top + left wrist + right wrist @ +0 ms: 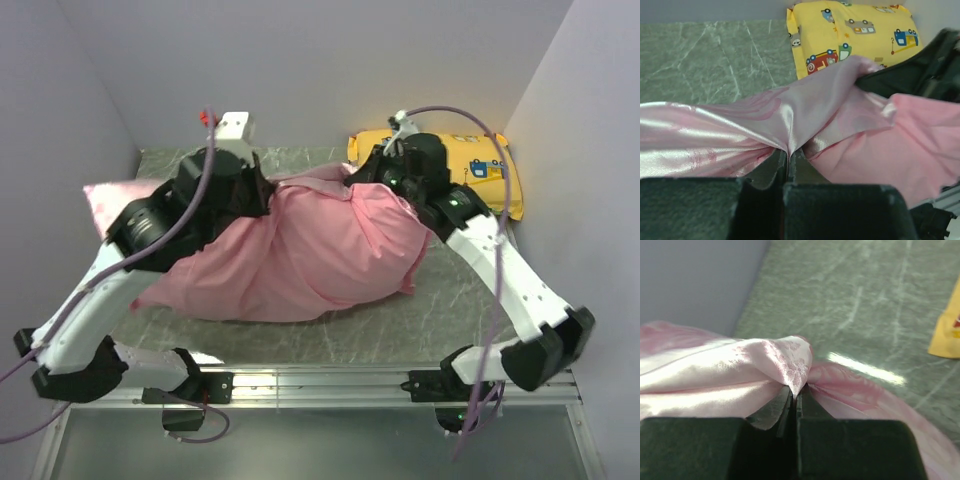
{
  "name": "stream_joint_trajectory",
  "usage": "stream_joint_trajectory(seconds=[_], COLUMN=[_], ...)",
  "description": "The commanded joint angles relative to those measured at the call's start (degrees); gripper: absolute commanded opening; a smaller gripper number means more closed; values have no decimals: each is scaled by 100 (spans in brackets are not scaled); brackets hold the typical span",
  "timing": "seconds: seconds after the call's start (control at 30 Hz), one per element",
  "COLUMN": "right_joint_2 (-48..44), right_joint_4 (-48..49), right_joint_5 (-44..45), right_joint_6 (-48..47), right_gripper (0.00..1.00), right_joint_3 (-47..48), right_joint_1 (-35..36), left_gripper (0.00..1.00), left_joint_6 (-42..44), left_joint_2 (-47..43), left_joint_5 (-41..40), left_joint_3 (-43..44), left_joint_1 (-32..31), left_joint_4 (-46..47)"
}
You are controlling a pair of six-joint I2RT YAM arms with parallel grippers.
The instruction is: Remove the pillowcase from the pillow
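Note:
The pink satin pillowcase lies bulging across the middle of the table; the yellow pillow is out of it. My left gripper is shut on a fold of the pillowcase's far edge, seen pinched in the left wrist view. My right gripper is shut on another fold of the same far edge, seen in the right wrist view. The satin stretches between the two grips. One pink corner sticks out at the far left.
The yellow pillow printed with cartoon vehicles lies at the back right, also in the left wrist view. Grey walls close the table on the left, back and right. Bare marble tabletop shows in front.

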Motion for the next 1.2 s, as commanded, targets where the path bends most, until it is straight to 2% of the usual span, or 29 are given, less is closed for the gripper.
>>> stream_joint_trajectory(seconds=[0.0,0.1,0.13,0.2,0.27,0.3,0.4,0.43,0.5,0.53,0.63,0.77,0.93,1.0,1.03,1.17], right_joint_2=[1007,1701,1851,2203,2379,2414,2319,2144,1906,1783,1256,746,-264,-415,-520,-679], right_joint_4=[-15,196,222,301,354,372,232,214,100,73,-146,-655,-647,-788,-771,-596], right_joint_5=[104,-293,-258,-170,-56,-73,172,286,559,838,1348,1894,1809,2148,2281,2817], right_joint_6=[-407,-539,-617,-644,-653,-645,-653,-618,-618,-583,-566,-574,-653,-741,-793,-400], right_gripper=[0,0,0,0,0,3,24,41,55,66,80,86,91,91,92,93], right_joint_3=[-505,-910,-971,-1086,-1043,-1007,-709,-647,-401,-314,178,908,445,216,49,-1163], right_joint_1=[-5,21,65,65,74,82,91,91,91,74,48,21,257,774,1377,2594], left_gripper=[0,0,0,0,0,0,0,0,0,0,0,0,0,1,0,1], left_joint_6=[-245,-869,-941,-1082,-1292,-1372,-1635,-1697,-1803,-1864,-2338,-2866,-2928,-2963,-2981,-3112], left_joint_2=[631,702,720,904,983,966,948,957,957,957,1027,1238,1519,1598,1651,1959], left_joint_5=[681,2076,2143,1786,1792,1784,1644,1652,1678,1678,2089,2381,2355,2407,2442,2478], left_joint_3=[345,-356,-715,-920,-1411,-1631,-2335,-2571,-2792,-3011,-3520,-3778,-3708,-3699,-3664,-3567], left_joint_1=[538,1698,1842,2071,2273,2483,2861,2941,3091,3118,3355,3408,3399,3408,3399,3355], left_joint_4=[1529,2144,2460,2533,2769,2910,3289,3315,3491,3543,3955,4379,4537,4607,4642,4625])
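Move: The pink pillowcase is already pinched in both hands and hangs below them, its middle roughly 25 cm below the left hand, 5 cm ahead and 5 cm to its right. From the right hand that middle is about 20 cm below, 9 cm left and 3 cm back. The yellow pillow lies on the table some 33 cm ahead, 42 cm right and 37 cm below the left hand. From the right hand it is about 25 cm ahead, 28 cm right and 30 cm below. The pillowcase's held edge is swung down towards the table: the left hand keeps its pinch, going about 20 cm down and 20 cm forward, quick then easing, while turning counter-clockwise and rolling its left side down. The right hand drops some 21 cm and slightly forward, opens wide to let go, then climbs back up, draws back about 13 cm and finally swings left above the cloth. ##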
